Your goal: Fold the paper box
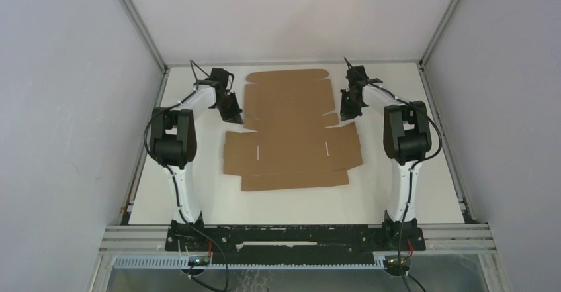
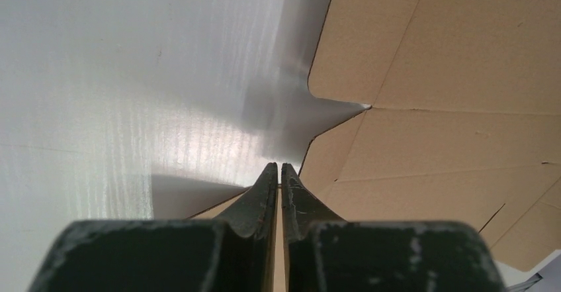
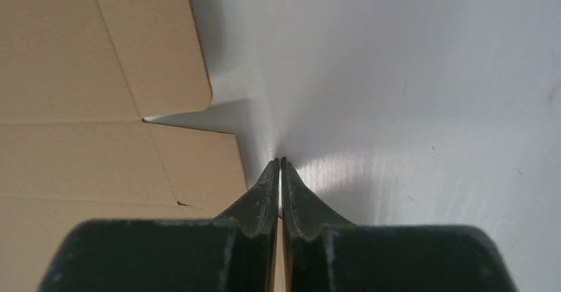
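The paper box (image 1: 291,140) lies unfolded on the white table, a plain brown die-cut sheet with flaps and slits. My left gripper (image 1: 236,116) is at the sheet's left edge, by a small side flap. In the left wrist view its jaws (image 2: 278,167) stand almost together with a thin tan strip of cardboard between them, and the box (image 2: 450,140) spreads to the right. My right gripper (image 1: 344,114) is at the opposite side flap. Its jaws (image 3: 280,161) are likewise pinched on a tan strip, with the box (image 3: 66,140) to the left.
The white table (image 1: 397,193) is bounded by grey enclosure walls on the left, right and back. A metal frame rail (image 1: 298,236) carries both arm bases at the near edge. Bare table surface lies beside and in front of the sheet.
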You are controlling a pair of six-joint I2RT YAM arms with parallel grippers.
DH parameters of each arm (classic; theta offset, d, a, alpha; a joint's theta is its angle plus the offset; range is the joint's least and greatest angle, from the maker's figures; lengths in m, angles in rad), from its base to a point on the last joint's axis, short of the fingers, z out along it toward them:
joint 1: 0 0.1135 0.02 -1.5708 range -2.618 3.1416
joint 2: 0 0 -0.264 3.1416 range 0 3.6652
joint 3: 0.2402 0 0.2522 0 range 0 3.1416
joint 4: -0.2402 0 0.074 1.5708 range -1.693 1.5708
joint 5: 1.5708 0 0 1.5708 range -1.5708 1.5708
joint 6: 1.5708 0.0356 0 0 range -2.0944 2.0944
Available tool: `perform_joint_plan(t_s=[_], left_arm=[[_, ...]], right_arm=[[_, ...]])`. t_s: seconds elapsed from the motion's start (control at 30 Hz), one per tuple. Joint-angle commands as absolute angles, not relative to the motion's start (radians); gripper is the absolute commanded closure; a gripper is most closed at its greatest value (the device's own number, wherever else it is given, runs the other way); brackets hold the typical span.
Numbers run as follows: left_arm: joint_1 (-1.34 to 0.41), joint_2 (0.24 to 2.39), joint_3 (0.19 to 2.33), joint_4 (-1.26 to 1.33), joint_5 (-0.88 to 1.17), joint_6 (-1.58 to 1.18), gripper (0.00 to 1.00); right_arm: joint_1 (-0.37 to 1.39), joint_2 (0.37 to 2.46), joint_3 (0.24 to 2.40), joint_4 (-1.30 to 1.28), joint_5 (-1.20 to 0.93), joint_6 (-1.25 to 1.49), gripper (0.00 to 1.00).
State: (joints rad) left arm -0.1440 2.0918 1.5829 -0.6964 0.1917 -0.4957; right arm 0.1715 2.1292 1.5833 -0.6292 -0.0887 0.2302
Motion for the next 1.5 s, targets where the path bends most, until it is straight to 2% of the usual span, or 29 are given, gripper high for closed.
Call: perform_joint_plan(t_s=[0.0,0.7,1.47], left_arm=[[-0.162,2.016,1.584,-0.676,0.219,-0.509,0.91],[-0.227,2.039,1.663,-0.688,0.217,-0.519,0.92],[-0.281,2.098,1.679,-0.698,0.210,-0.515,0.93]], right_arm=[[0.195,2.151,1.624,-0.631,-0.088,0.223,0.90],[0.255,2.060,1.627,-0.613,-0.092,0.211,0.90],[0.337,2.062,1.700,-0.629,-0.102,0.206,0.90]])
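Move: The blank's left small tab lies about 3 cm to the right of my left hand, nearly level with it and barely 1 cm lower. My right hand has the right small tab about 4 cm to its left, 1 cm nearer me and 1 cm below. Behind each hand, some 11 cm back and straight in line, is the wide slotted flap. The side strip of the far panel sits roughly 8 cm ahead: 3 cm right of my left hand, 5 cm left of my right. With fingers shut throughout, I bring both hands inward towards each other, the left about 6 cm to the right and the right about 7 cm to the left. Both stay low at first to get under the small tabs' outer edges, then rise some 2 to 3 cm as they push the tabs up from outside around their creases, wrists turning only slightly. ##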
